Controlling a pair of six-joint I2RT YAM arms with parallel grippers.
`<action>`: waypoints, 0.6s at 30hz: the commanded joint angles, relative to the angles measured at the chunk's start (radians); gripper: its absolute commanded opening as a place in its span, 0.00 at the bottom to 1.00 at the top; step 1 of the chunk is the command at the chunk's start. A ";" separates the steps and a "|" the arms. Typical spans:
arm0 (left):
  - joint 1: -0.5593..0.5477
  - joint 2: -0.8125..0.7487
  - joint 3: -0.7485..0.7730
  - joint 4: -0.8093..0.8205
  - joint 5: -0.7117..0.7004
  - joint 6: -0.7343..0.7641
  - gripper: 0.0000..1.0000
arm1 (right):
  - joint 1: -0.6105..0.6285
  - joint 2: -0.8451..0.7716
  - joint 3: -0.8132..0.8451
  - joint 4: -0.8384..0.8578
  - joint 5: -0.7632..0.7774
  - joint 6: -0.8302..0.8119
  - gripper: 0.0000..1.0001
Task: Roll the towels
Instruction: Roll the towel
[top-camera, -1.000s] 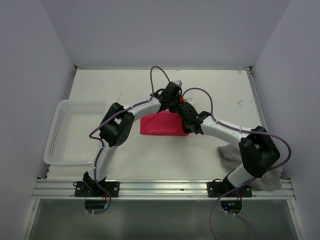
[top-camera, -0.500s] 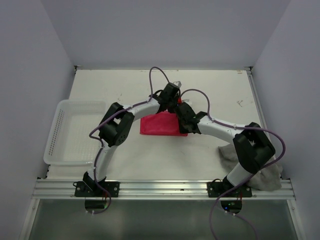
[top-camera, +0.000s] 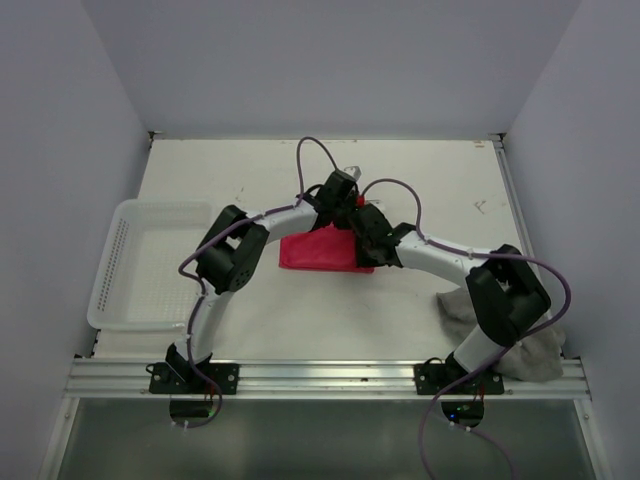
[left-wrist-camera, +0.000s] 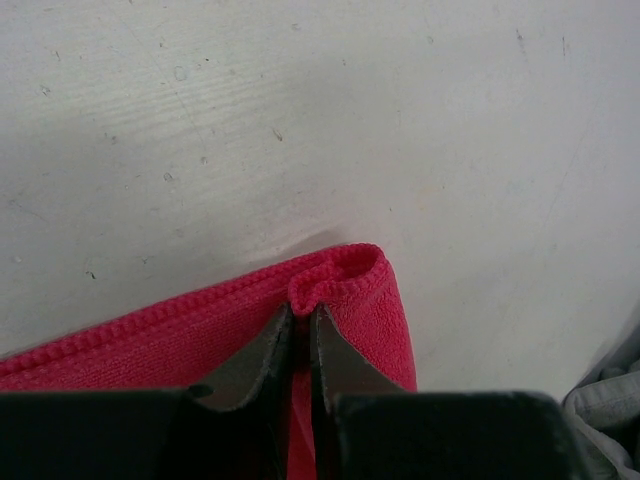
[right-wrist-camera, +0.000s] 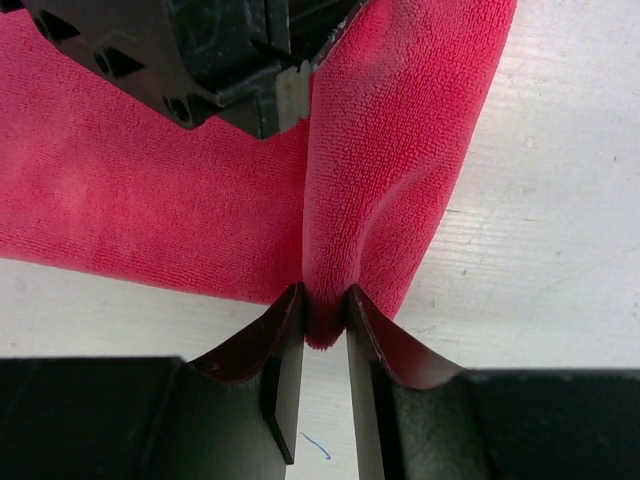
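Observation:
The pink-red towel (top-camera: 318, 250) lies folded at the table's middle, with its right end lifted between both grippers. My left gripper (left-wrist-camera: 300, 312) is shut on the hem at the towel's (left-wrist-camera: 150, 340) far right corner. My right gripper (right-wrist-camera: 325, 305) holds a hanging fold of the same towel (right-wrist-camera: 150, 200) at the near right edge, and the cloth fills the gap between its fingertips. In the top view the two grippers (top-camera: 346, 200) (top-camera: 361, 224) sit close together over the towel's right end. The grey towel (top-camera: 535, 355) lies crumpled at the near right, partly under the right arm.
A white perforated basket (top-camera: 108, 270) stands at the left edge of the table. Walls close in the table on the left, back and right. The metal rail (top-camera: 320, 378) with the arm bases runs along the near edge.
The right arm's elbow has swung a little to the left, toward the towel. The right fingers now stand slightly wider around the fold. The left gripper holds as before.

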 joint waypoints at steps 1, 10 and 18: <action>0.007 -0.062 -0.023 0.041 -0.009 0.033 0.12 | -0.023 -0.060 0.001 -0.016 -0.049 0.038 0.31; 0.006 -0.058 -0.036 0.058 0.002 0.036 0.12 | -0.170 -0.218 -0.097 0.042 -0.236 0.142 0.39; 0.007 -0.062 -0.045 0.063 0.003 0.036 0.12 | -0.236 -0.214 -0.171 0.145 -0.331 0.190 0.52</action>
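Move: The right hand is at the near end of the towel's rolled edge, whose middle lies about 5 cm ahead and 1 cm below. The towel's flat part is roughly 12 cm to its left and 4 cm ahead. The left hand still pinches the far end; from it, the rolled edge's middle is about 5 cm back, 3 cm to the right and 1 cm below. Right fingers open off the rolled edge, the hand arcing up and right about 4 cm; the left keeps pinching. ##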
